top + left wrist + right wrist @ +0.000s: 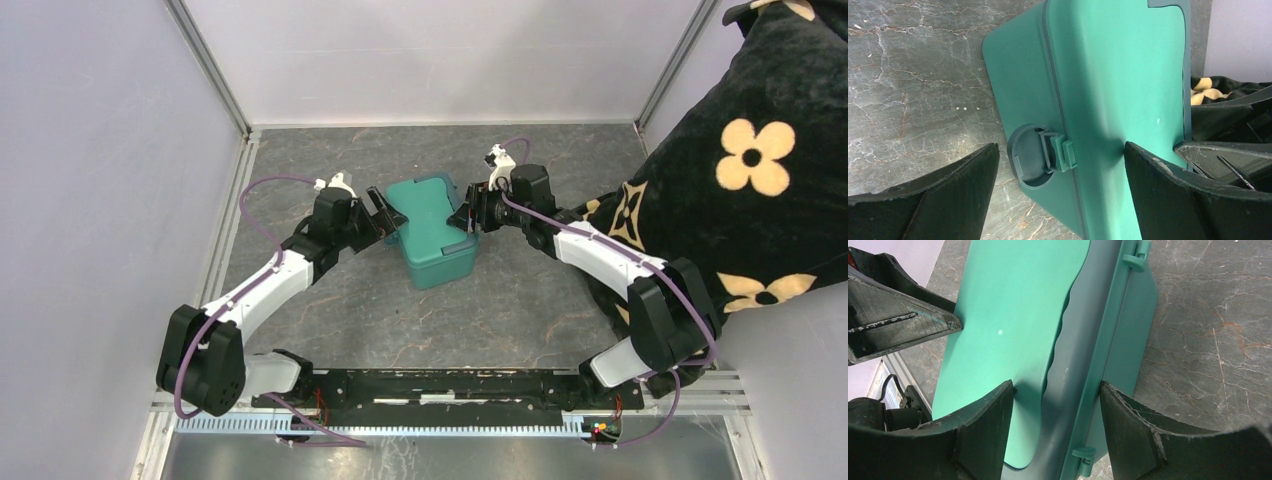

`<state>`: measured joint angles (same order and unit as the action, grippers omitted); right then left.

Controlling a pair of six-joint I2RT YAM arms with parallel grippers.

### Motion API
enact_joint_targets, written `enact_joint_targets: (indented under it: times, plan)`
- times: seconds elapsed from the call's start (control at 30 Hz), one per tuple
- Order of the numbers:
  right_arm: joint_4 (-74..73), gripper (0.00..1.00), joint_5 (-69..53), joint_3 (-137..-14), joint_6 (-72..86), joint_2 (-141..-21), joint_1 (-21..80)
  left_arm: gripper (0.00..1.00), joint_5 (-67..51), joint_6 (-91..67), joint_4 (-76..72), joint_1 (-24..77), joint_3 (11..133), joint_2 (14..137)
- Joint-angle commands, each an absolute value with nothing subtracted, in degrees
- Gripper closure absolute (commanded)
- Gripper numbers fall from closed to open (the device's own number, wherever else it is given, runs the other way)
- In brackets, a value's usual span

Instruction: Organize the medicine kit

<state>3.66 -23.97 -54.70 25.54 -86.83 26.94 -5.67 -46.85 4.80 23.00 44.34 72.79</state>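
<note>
The medicine kit [432, 230], a teal-green box with its lid down, sits in the middle of the table. My left gripper [385, 222] stands open at its latch side. In the left wrist view [1062, 165] one finger hangs over the bare table and the other rests against the lid [1118, 75], with the latch [1058, 152] between them. My right gripper [468, 215] is at the opposite, hinged side. In the right wrist view [1055, 390] one of its fingers presses on the lid [1008, 305] and the other on the rim by the hinge pins [1083, 455].
A black plush cloth with cream flowers [750, 170] bulges in over the right side of the table, close behind my right arm. Pale walls and metal rails [225, 230] close off the left and back. The arms' base bar [450, 385] runs along the near edge.
</note>
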Motion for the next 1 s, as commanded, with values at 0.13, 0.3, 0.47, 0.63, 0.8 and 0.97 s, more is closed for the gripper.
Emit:
enact_joint_targets:
  times: [0.13,0.3,0.47,0.63,0.8,0.97]
  plan:
    - [3.52,0.34,-23.99,-52.47,26.3,-85.37,28.9,0.04,-8.62,-51.07,0.63,23.37,42.24,73.03]
    - [3.59,0.35,-23.65,-52.37,26.35,-85.36,29.07,0.11,-9.33,-52.53,0.92,23.42,41.43,71.77]
    - [3.78,0.35,-23.71,-52.38,26.37,-85.51,29.35,0.17,-8.44,-51.87,2.18,23.38,41.74,71.17]
    - [3.78,0.35,-23.72,-52.47,26.29,-85.69,29.44,0.23,-8.69,-51.77,2.2,23.43,41.93,71.25]
    - [3.69,0.35,-23.49,-52.46,26.11,-85.81,29.5,0.3,-9.32,-51.42,2.37,23.5,42.63,71.66]
    - [3.69,0.35,-23.39,-52.47,26.06,-86.03,29.62,0.36,-8.77,-50.34,4.51,24.96,44.6,72.39]
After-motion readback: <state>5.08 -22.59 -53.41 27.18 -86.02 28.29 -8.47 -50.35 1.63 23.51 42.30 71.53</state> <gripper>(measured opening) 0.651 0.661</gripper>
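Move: The kit's green handle lies just inside your open left fingers, about 1 cm back and 1 cm right of the hand and some 3 cm below it; the middle of the closed kit is about 7 cm to that hand's right, level with it fore and aft, 6 cm lower. From the right hand, already straddling the hinge edge, the kit's middle is some 6 cm left and 6 cm lower, the handle about 13 cm left, 2 cm back and 4 cm below. Close the left gripper by about a third from wide open, bringing its lower finger up against the handle while the other stays over the lid; shift the hand about 1 cm right and slightly back, with a small rise and its left side dipping some 5 degrees. Keep the right fingers straddling the hinge edge, easing that hand under 1 cm back and left. ##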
